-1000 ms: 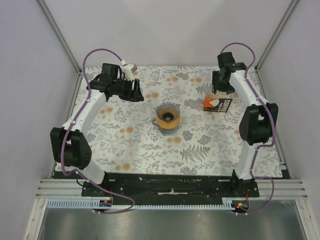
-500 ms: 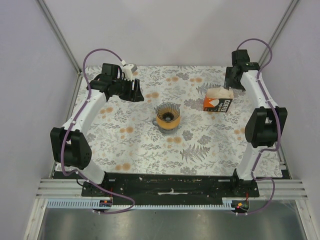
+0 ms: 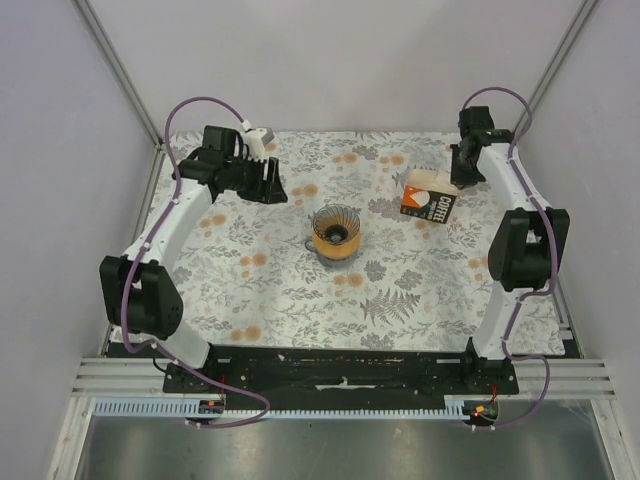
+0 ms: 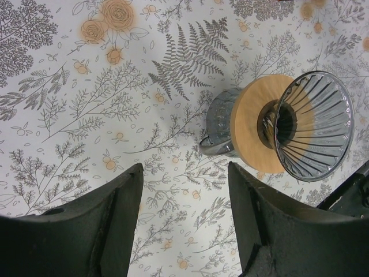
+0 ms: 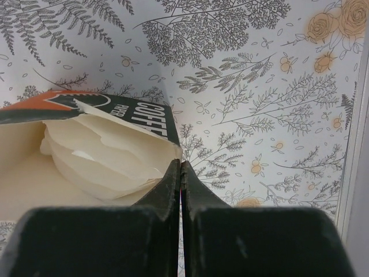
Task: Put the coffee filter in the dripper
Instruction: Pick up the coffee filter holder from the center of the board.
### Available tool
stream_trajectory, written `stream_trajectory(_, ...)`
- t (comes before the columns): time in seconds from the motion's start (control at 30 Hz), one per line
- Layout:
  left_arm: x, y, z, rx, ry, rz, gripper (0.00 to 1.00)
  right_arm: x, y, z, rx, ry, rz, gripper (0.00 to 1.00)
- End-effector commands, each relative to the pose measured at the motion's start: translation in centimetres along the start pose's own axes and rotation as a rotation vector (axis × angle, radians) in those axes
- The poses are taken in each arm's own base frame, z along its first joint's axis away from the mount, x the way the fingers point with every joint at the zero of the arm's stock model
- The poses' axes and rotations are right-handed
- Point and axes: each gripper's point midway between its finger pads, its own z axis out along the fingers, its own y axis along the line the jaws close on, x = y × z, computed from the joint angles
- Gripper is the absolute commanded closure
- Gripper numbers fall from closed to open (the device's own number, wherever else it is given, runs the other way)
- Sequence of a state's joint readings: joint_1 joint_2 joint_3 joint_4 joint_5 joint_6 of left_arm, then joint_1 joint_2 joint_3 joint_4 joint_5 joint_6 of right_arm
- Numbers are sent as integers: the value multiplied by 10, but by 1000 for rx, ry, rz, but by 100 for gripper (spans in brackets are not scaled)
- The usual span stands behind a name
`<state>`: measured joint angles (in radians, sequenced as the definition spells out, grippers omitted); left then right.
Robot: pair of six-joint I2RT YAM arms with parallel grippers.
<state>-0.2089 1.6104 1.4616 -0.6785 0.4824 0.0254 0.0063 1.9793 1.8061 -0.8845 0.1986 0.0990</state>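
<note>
The dripper [image 3: 335, 225], a clear ribbed cone, sits on a tan ring over a glass cup mid-table; in the left wrist view the dripper [image 4: 314, 133] lies upper right of my fingers. My left gripper [image 3: 272, 186] [image 4: 184, 213] hangs open and empty to the dripper's upper left. White paper coffee filters [image 5: 104, 156] are stacked inside the open orange, white and black carton [image 3: 428, 203] [image 5: 144, 118]. My right gripper [image 3: 461, 176] [image 5: 181, 167] is shut at the carton's open corner, one finger over the filters and one outside the wall.
A tan ring [image 4: 253, 130] and a glass cup [image 4: 222, 124] sit under the dripper. The flowered cloth covers the table. A metal frame rail [image 5: 351, 144] runs close on the right of my right gripper, with the enclosure walls beyond.
My right gripper drew back, came down again at the carton's open end and shut. The carton has shifted left and turned. The left arm has not moved.
</note>
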Motion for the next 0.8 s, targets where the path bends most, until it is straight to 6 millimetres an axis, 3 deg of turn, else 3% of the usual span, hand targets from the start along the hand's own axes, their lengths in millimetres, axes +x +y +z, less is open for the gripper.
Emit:
stream_trajectory(0.0, -31, -15, -29, 20, -90, 101, 34, -21, -5, -45, -32, -145, -16, 100)
stream_trajectory(0.2, -49, -42, -53, 92, -118, 195, 33, -33, -14, -116, -15, -347, -26, 100)
stream_trajectory(0.37, -59, -78, -72, 130, -135, 321, 30, -31, 3, -184, -29, -506, -96, 100)
stream_trajectory(0.6, -76, -166, -107, 227, -182, 517, 20, -15, 51, -270, -195, -663, -131, 100)
stream_trajectory(0.77, -75, -219, -131, 286, -214, 613, 11, 4, 103, -305, -391, -677, -104, 100)
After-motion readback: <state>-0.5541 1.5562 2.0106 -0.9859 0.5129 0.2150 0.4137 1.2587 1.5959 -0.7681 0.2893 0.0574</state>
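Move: Some 8 cm to the left of the right hand, about 2 cm back and 7 cm below it, lies the middle of the coffee filter packet, whose right-hand rim that hand already pinches. The dripper, on its stand and glass jug, is roughly 36 cm to the left of the right hand and 15 cm back, about level in height. From the left hand the packet is about 45 cm to the right, 6 cm ahead and 13 cm below, and the dripper 17 cm to the right, 7 cm back and 6 cm below. Lifting the coffee filter packet by its pinched rim, the right hand rises about 22 cm, drawing back and then also swinging left, some 12 cm each, while it tips its fingers up towards forward. The empty left hand climbs about 18 cm, moving right towards the packet and back, turning clockwise and opening wider. ##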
